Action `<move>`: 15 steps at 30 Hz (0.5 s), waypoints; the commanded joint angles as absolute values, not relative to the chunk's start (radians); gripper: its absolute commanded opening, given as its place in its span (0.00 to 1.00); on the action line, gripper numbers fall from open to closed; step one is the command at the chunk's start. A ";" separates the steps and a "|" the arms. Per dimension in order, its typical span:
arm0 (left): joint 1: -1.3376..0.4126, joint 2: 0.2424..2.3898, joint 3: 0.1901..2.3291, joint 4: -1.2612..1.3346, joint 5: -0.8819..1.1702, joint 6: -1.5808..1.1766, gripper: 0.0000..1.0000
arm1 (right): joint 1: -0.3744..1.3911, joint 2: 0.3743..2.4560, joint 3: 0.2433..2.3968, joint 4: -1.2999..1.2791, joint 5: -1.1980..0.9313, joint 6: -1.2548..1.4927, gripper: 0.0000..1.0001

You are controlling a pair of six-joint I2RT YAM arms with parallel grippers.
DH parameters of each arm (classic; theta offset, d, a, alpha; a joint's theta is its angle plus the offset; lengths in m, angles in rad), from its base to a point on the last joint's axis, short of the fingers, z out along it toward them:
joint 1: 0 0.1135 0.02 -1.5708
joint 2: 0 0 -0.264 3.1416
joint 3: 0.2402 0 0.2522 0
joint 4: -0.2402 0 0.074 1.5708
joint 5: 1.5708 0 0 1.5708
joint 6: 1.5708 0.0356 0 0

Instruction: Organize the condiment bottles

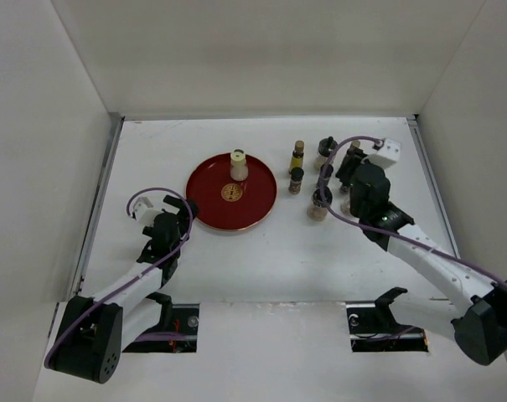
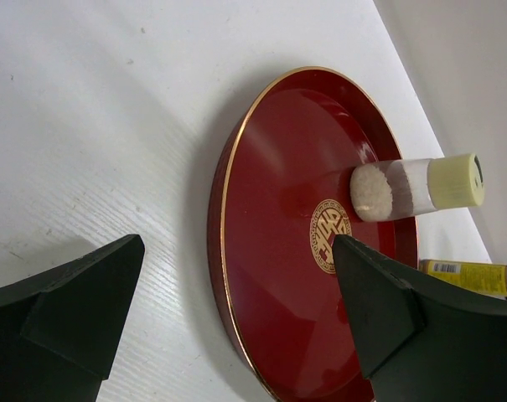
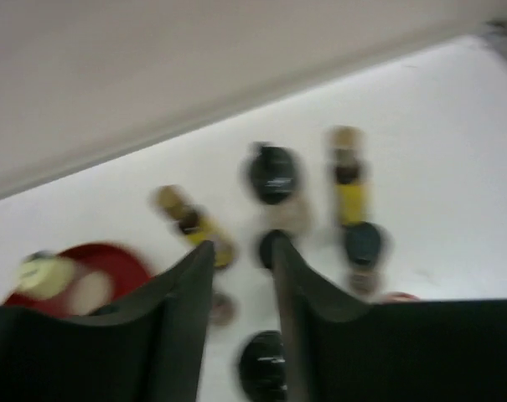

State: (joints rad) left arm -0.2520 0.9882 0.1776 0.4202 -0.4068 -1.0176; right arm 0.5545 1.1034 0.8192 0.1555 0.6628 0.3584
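Note:
Only one of the condiment bottles, the cream-capped one (image 1: 238,165), stands on the round red tray (image 1: 211,205). The others are grouped to the tray's right: a slim yellow bottle with a brown cap (image 1: 297,156), a small dark one (image 1: 296,180), a black-capped one (image 1: 326,149) and a tan black-capped one (image 1: 318,204). My right gripper (image 1: 330,177) hovers over this group. In the blurred right wrist view its jaws (image 3: 239,251) stand narrowly open with nothing between the tips. A black cap (image 3: 266,364) shows below the gap. My left gripper (image 1: 174,219) is open at the tray's left rim (image 2: 228,193).
White walls close in the table on the left, back and right. In the left wrist view the cream-capped bottle (image 2: 412,186) is past the gold emblem (image 2: 328,236), with a yellow bottle (image 2: 467,275) beyond the tray. A pinkish object (image 3: 395,296) peeks out by my right finger.

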 commanded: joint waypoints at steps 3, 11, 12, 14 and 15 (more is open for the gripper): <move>-0.266 1.002 0.190 0.471 -0.399 -1.011 1.00 | 0.447 1.077 0.709 -0.032 0.804 0.445 0.72; -0.271 1.005 0.183 0.477 -0.407 -1.005 1.00 | 0.406 1.255 0.776 -0.061 0.721 0.457 0.82; -0.271 1.005 0.181 0.477 -0.403 -1.006 1.00 | 0.397 1.276 0.784 -0.061 0.710 0.463 0.82; -0.268 1.006 0.183 0.477 -0.397 -1.008 1.00 | 0.377 1.307 0.793 -0.055 0.693 0.472 0.81; -0.271 1.006 0.184 0.477 -0.403 -1.005 1.00 | 0.369 1.315 0.793 -0.052 0.690 0.477 0.81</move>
State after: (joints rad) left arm -0.2646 1.0065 0.1776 0.4236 -0.4053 -1.0172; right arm 0.3931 1.3025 0.7387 -0.0654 0.7116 0.4454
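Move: The pink-capped bottle stands about 2 cm ahead of the right hand, 6 cm to its right and 18 cm below. At similar depth, a black-capped spice bottle is 9 cm ahead and 4 cm right, a big black-capped shaker 1 cm ahead and 5 cm left, and a yellow-label bottle 17 cm ahead and 5 cm right. From the left hand the pink-capped bottle is some 48 cm right, 6 cm ahead, about level. Right hand sinks about 14 cm towards the pink-capped bottle, first swinging right, fingers opening and tipping down. ##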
